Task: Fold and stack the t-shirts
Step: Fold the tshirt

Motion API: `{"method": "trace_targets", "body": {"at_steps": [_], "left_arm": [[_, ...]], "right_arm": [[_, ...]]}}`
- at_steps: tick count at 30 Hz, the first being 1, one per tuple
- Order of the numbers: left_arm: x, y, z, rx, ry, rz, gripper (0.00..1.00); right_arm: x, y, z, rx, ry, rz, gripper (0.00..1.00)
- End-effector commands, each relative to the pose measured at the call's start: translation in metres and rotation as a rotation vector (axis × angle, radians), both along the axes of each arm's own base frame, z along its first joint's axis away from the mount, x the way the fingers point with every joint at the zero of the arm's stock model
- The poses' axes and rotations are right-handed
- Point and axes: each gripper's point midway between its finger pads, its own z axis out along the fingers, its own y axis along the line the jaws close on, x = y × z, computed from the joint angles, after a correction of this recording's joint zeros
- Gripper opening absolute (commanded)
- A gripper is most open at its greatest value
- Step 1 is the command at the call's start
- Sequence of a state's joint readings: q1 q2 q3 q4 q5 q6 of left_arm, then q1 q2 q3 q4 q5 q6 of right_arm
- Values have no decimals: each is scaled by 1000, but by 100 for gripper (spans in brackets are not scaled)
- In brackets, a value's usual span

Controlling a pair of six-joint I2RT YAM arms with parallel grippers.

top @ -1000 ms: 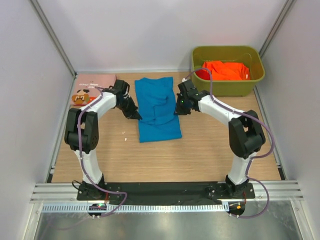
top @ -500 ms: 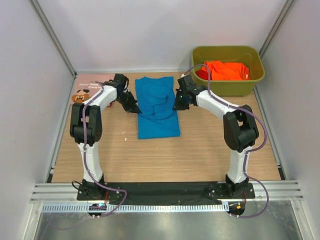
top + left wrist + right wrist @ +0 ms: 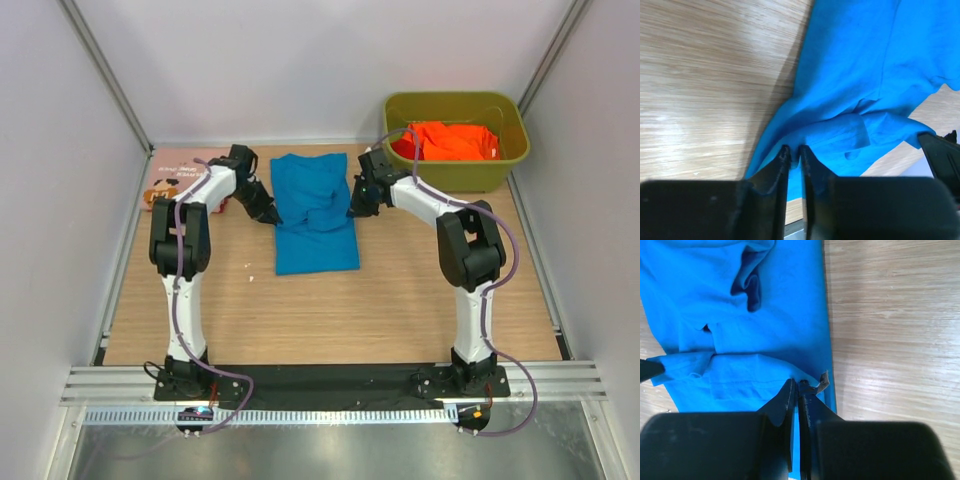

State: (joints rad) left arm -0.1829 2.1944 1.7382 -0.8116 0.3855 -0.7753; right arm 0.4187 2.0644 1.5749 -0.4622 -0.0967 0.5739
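A bright blue t-shirt (image 3: 315, 215) lies lengthwise in the middle of the table, with a raised fold across its middle. My left gripper (image 3: 270, 213) is at its left edge, and its jaws (image 3: 792, 150) are pinched on a bunched fold of the blue cloth (image 3: 855, 65). My right gripper (image 3: 353, 208) is at the right edge, shut (image 3: 796, 385) on the blue hem (image 3: 780, 330) beside a small white label (image 3: 824, 381). A pink t-shirt (image 3: 178, 175) with brown print lies flat at the back left. An orange t-shirt (image 3: 450, 140) is heaped in the bin.
The olive-green plastic bin (image 3: 400, 160) stands at the back right, close to my right arm. White walls enclose the table on three sides. A small white speck (image 3: 250, 265) lies on the wood left of the blue shirt.
Both grippers have moved toward the back of the table with the blue cloth, and the arms are stretched out more. The shirt's near end has drawn back a little.
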Motion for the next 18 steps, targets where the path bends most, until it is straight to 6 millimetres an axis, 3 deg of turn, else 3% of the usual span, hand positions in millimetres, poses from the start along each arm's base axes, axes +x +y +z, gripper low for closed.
{"method": "trace_targets", "body": {"at_steps": [1,8,12,18], "left_arm": [[10,8,15,10,-32,2,17],[18,33,44,104,-129,43,29],[9,37,63,144,-191,37,33],[-29,16,50,187,-183,-63,31]], "right_arm": [[22,9,22,49,-82,8,12],[37,11,47,81,-150,6,29],[37,9,52,83,-160,0,37],[23,8,48,109,-133,-7,38]]}}
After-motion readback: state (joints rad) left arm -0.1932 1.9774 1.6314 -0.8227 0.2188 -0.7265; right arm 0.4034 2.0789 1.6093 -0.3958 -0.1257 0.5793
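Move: Just inside each side edge of the t-shirt, both hands hold the ends of its folded-over flap close to the table. The t-shirt's middle lies about 7 cm to the left hand's right, 2 cm ahead and 2 cm below. From the right hand it is about 7 cm left, level ahead and 2 cm below. The pink box is some 18 cm left and 10 cm ahead of the left hand; the green bin is about 20 cm right and 16 cm ahead of the right hand. Opening to about a third, both hands let go of the flap's ends. The left slides some 3 cm left, off the t-shirt's side, then lifts nearly 5 cm and draws back a little, its wrist tilting about 10 degrees; the right eases some 2 cm forward over the t-shirt and rises about 1.5 cm. ##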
